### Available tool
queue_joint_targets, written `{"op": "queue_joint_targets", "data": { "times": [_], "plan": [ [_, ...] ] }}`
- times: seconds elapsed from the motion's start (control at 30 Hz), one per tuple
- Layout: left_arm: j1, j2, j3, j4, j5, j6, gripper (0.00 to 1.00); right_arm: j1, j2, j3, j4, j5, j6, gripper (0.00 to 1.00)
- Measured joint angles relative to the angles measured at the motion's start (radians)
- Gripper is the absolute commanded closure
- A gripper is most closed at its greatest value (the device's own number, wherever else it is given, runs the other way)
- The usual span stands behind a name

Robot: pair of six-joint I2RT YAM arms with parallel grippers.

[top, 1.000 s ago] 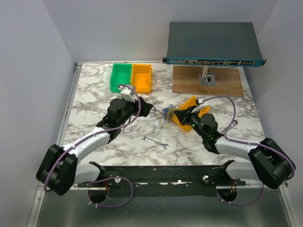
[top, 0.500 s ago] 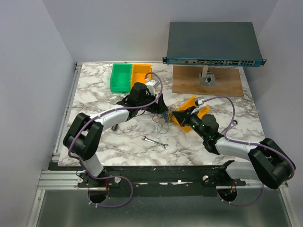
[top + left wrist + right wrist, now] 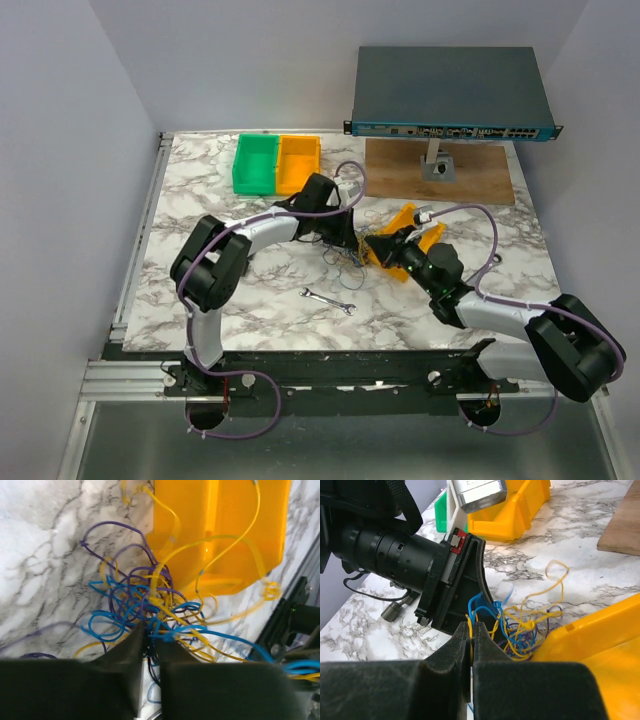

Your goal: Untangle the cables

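The cables [image 3: 145,597] are a knot of thin blue, yellow and purple wires on the marble, beside an upright orange bin [image 3: 220,525]. From above, the cables [image 3: 345,257] lie between both grippers. My left gripper [image 3: 150,632] has its jaws drawn close, with blue and dark strands caught in the narrow gap. My right gripper [image 3: 471,630] is shut on a yellow strand that rises out of the cables [image 3: 525,625]. The left gripper's black body [image 3: 455,590] stands just behind the tangle. In the top view the left gripper [image 3: 340,237] and the right gripper [image 3: 378,250] almost meet.
A small wrench [image 3: 330,300] lies near the front. A green bin [image 3: 257,163] and an orange bin [image 3: 298,163] stand at the back left. A network switch [image 3: 450,95] sits on a stand over a wooden board [image 3: 470,178] at the back right.
My left arm has swung right from the table's left side onto the tangle, and its jaws have narrowed around strands. The right gripper has stayed shut in place.
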Motion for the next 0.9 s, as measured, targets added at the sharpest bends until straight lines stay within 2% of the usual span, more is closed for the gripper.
{"op": "queue_joint_targets", "data": {
  "times": [0.23,0.5,0.73,0.9],
  "plan": [
    [-0.005,-0.035,-0.046,0.028,0.038,0.001,1.00,0.000,-0.024,-0.014,-0.003,0.068,0.001,0.99],
    [0.014,-0.274,-0.266,0.234,0.033,-0.026,1.00,0.000,-0.066,-0.014,-0.094,0.381,0.074,0.99],
    [0.140,-0.487,-0.536,0.522,-0.031,-0.142,1.00,0.010,-0.069,-0.013,-0.157,0.530,0.156,0.99],
    [0.250,-0.647,-0.706,0.584,-0.154,-0.220,1.00,0.008,-0.092,-0.014,-0.195,0.599,0.195,0.99]
  ]
}}
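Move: The cable tangle is almost at the left fingertips, about 2 cm farther right, 1 cm ahead and 2 cm below. The orange bin stands some 11 cm right of that hand, 2 cm ahead and 4 cm lower; the wrench lies roughly 11 cm back, 7 cm left and 7 cm below. From the right hand, which already grips cable strands, the tangle is about 3 cm ahead, 3 cm left and 8 cm down. The cable tangle is pinched as the left fingers finish shutting on its blue strands, then lifted some 8 cm with a slight draw back and carried about 14 cm left, away from the bin, the fingers tipping up and swinging counter-clockwise. The right hand keeps its grip on blue and yellow strands and pulls right, towards the orange bin, about 10 cm with a little forward, turning some 35 degrees clockwise. ##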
